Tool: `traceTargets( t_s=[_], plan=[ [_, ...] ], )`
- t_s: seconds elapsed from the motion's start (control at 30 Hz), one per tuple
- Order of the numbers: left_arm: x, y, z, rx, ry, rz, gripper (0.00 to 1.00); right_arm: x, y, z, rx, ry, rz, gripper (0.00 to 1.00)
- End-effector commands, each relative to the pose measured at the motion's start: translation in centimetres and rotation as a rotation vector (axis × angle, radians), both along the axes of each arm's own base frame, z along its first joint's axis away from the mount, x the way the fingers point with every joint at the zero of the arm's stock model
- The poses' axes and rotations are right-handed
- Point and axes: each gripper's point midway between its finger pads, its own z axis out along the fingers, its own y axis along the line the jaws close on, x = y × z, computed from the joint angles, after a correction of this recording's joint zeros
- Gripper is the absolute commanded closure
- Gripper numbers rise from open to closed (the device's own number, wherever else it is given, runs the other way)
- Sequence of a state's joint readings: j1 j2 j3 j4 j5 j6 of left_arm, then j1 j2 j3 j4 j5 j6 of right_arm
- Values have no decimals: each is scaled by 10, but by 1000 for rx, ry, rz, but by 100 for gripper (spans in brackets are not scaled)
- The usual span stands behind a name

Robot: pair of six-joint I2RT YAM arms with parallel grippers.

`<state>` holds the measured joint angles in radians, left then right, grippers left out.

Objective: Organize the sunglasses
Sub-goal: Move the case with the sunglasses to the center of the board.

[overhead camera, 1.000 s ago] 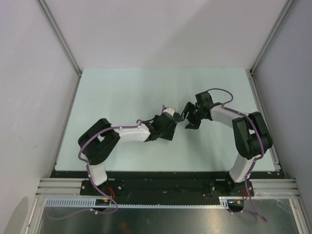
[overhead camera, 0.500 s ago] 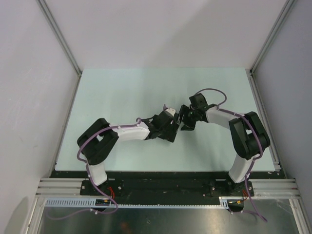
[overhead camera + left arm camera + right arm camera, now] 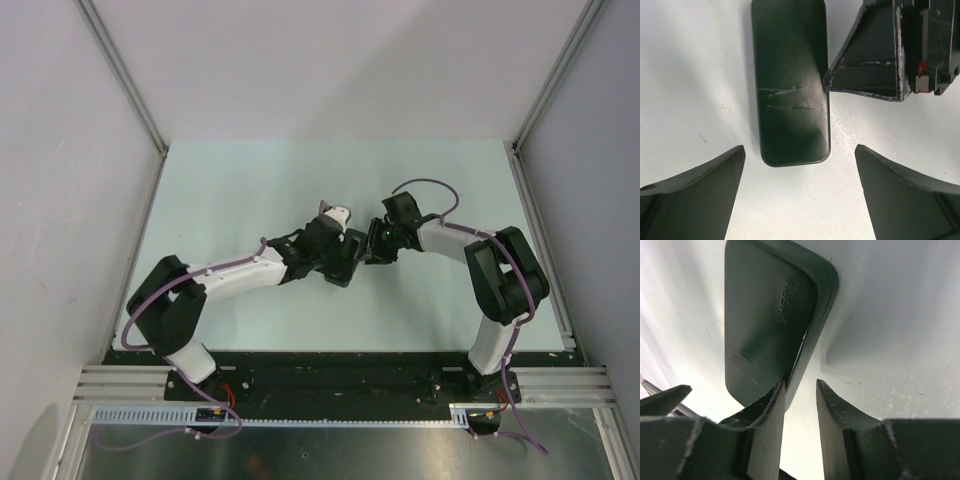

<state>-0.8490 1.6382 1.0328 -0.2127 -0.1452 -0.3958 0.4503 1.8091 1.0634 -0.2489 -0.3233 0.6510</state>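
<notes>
The sunglasses are hidden in every view. A black oblong case (image 3: 790, 100) lies on the table's middle, mostly covered by both grippers in the top view. My left gripper (image 3: 799, 150) (image 3: 347, 260) is open wide, and the case's near end lies just ahead of its fingertips. My right gripper (image 3: 801, 382) (image 3: 374, 246) stands at the case's (image 3: 765, 325) side with a narrow gap between its jaws and only table showing in that gap. Its left finger (image 3: 771, 405) touches the case's seam edge. That finger (image 3: 875, 60) also shows against the case in the left wrist view.
The pale green table (image 3: 250, 190) is fenced by grey walls and metal rails at left (image 3: 125, 75) and right (image 3: 555, 80). Both arms meet near the table's centre, their purple cables looping above them.
My left arm has lifted and its gripper has opened wide. My right gripper has slid left to the case and its jaws have narrowed.
</notes>
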Motion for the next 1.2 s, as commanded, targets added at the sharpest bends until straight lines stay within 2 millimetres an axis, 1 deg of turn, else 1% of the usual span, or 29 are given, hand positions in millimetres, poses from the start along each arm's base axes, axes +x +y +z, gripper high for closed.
traceTargets(
  t_s=[0.0,0.07,0.1,0.13,0.17,0.2,0.23,0.27,0.3,0.33,0.4,0.43,0.53,0.57,0.7,0.73,0.8,0.83,0.87,0.9,0.93,0.97,1.0,1.03,1.07,1.1,1.13,1.17],
  plan=[
    [7,11,23,-76,-12,49,4,-7,-16,-30,-153,0,19,66],
    [10,18,27,-94,-7,69,4,-6,-16,-28,-165,-20,22,65],
    [14,25,34,-112,-17,91,4,-5,-15,-26,-168,-33,31,65],
    [16,29,37,-122,-17,98,4,-4,-15,-24,-173,-53,45,64],
    [17,32,40,-129,-20,107,4,1,-11,-19,-161,-81,52,62],
    [22,40,50,-147,-42,126,4,4,-9,-17,-147,-96,60,62],
    [23,44,53,-153,-45,133,4,5,-7,-17,-128,-98,72,61],
    [24,47,58,-165,-53,138,4,12,-2,-12,-104,-128,82,61],
    [29,55,62,-169,-62,154,4,16,2,-14,-91,-133,90,61],
    [29,59,71,-191,-77,155,3,16,8,-14,-65,-133,118,61],
    [32,68,78,-198,-92,170,3,21,21,-9,-13,-149,153,61],
    [33,73,87,-208,-114,178,3,23,23,-13,-7,-139,154,62],
    [35,85,98,-206,-147,193,0,31,32,-10,25,-169,168,63],
    [34,89,105,-211,-161,197,0,33,34,-9,25,-172,170,63],
    [33,100,116,-216,-185,198,0,44,35,-5,4,-212,184,62],
    [32,101,116,-214,-184,195,0,50,35,0,-4,-235,177,61],
    [33,105,121,-219,-194,196,0,56,29,8,-23,-259,173,58],
    [32,107,122,-217,-191,194,0,60,25,12,-38,-278,162,55],
    [32,108,124,-217,-191,194,0,63,22,29,-39,-314,150,52],
    [34,111,128,-222,-197,197,0,65,19,38,-52,-342,150,48],
    [33,112,130,-220,-194,196,0,68,12,48,-80,-366,128,42],
    [34,114,131,-220,-193,201,0,70,7,71,-78,-416,113,39],
    [35,118,134,-219,-196,211,0,71,3,85,-81,-445,104,36],
    [36,120,141,-217,-199,211,0,67,-4,92,-103,-448,95,30],
    [35,122,143,-212,-199,214,0,65,-11,101,-114,-460,85,28],
    [37,125,152,-210,-215,221,0,63,-21,126,-120,-507,56,25],
    [36,132,154,-190,-222,246,0,55,-29,130,-145,-490,51,17],
    [36,137,159,-181,-235,264,0,51,-36,140,-160,-504,34,12]
  ],
)
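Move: Against the right long side of the closed case, the right hand is low over the table; the case's middle lies about 5 cm to its left, 1 cm farther out and 2 cm lower. From the open left hand, hovering above the near part of the case, that middle is some 5 cm ahead, 1 cm to the right and 6 cm below. Nothing else lies near it on the table. Pausing briefly with a finger at the case's right side, the right hand pushes the case left and forward, travelling about 5 cm with a slight counter-clockwise turn, then veers forward and back to the right, rises some 6 cm and opens its fingers clear. Meanwhile the left hand, still wide open, swings roughly 12 cm left and 11 cm up away from the case, drifting a little forward. ##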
